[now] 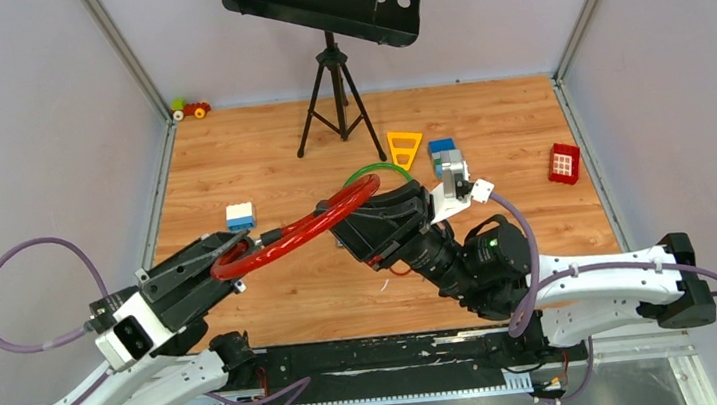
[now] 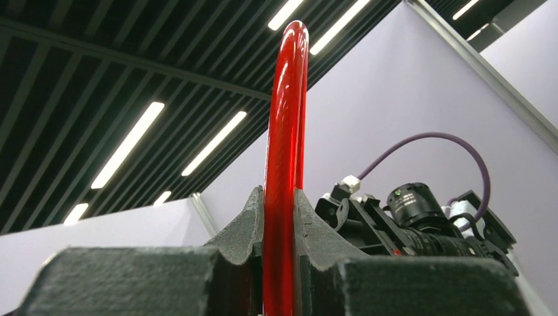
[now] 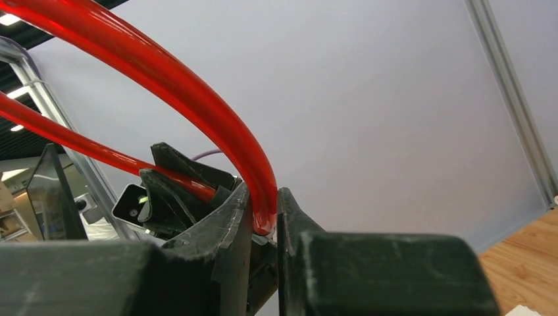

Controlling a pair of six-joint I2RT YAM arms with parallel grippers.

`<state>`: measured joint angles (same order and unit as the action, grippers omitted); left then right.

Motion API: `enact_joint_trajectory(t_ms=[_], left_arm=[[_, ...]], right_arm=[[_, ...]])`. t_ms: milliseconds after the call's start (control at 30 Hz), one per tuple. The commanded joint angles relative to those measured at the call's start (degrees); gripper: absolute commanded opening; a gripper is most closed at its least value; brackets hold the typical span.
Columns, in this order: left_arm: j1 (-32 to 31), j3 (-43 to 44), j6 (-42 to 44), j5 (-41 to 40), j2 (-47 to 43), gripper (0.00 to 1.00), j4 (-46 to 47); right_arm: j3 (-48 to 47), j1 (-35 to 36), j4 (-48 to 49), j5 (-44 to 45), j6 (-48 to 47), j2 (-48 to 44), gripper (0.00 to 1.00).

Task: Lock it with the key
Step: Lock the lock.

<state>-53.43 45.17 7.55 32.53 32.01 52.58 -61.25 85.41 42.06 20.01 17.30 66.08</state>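
Note:
A loop of thick red cable (image 1: 297, 231) hangs in the air between both arms. My left gripper (image 1: 230, 261) is shut on the loop's left part; in the left wrist view the cable (image 2: 284, 131) rises straight up from between the fingertips (image 2: 279, 194). My right gripper (image 1: 341, 219) is shut on the loop's right end, where the cable (image 3: 197, 92) curves down into the jaws (image 3: 263, 191). A small silvery piece (image 3: 260, 237) shows under the cable between those jaws; I cannot tell whether it is the key. A green cable (image 1: 376, 168) arcs behind the red one.
A black music stand on a tripod (image 1: 334, 94) stands at the back centre. On the wooden floor lie a yellow triangle (image 1: 405, 145), blue and grey blocks (image 1: 445, 153), a blue-white brick (image 1: 240, 216), a red gridded block (image 1: 563, 162) and a toy car (image 1: 190, 109).

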Motion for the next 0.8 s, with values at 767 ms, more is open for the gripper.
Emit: enact_joint_trajectory(t_ms=[767], left_arm=[[0.5, -2.8, -6.9, -3.0, 4.2, 0.0, 6.7]], right_arm=[[10.2, 0.0, -2.4, 4.8, -8.1, -11.0, 0.39]])
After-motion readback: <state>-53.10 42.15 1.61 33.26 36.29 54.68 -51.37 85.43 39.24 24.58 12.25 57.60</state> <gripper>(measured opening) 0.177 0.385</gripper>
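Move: The silver lock body is right at the left fingertips, about 1 cm ahead and 2 cm to the right of the left hand, with the black-sleeved plug end at its right side. From the right hand, which pinches the red cable behind that plug, the lock body lies some 7 cm left and 3 cm back. Far below, the green cable lock lies about 22 cm ahead and 8 cm right of the right hand, roughly 50 cm down. The right fingers, still pinching the red cable behind its plug, open to roughly a third and end their grip, while the left keeps hold of the lock end. Both hands travel together in the air: the left about 3.5 cm right and 3 down, easing forward; the right some 4.5 cm down and 3 right, after an early slight push forward. ##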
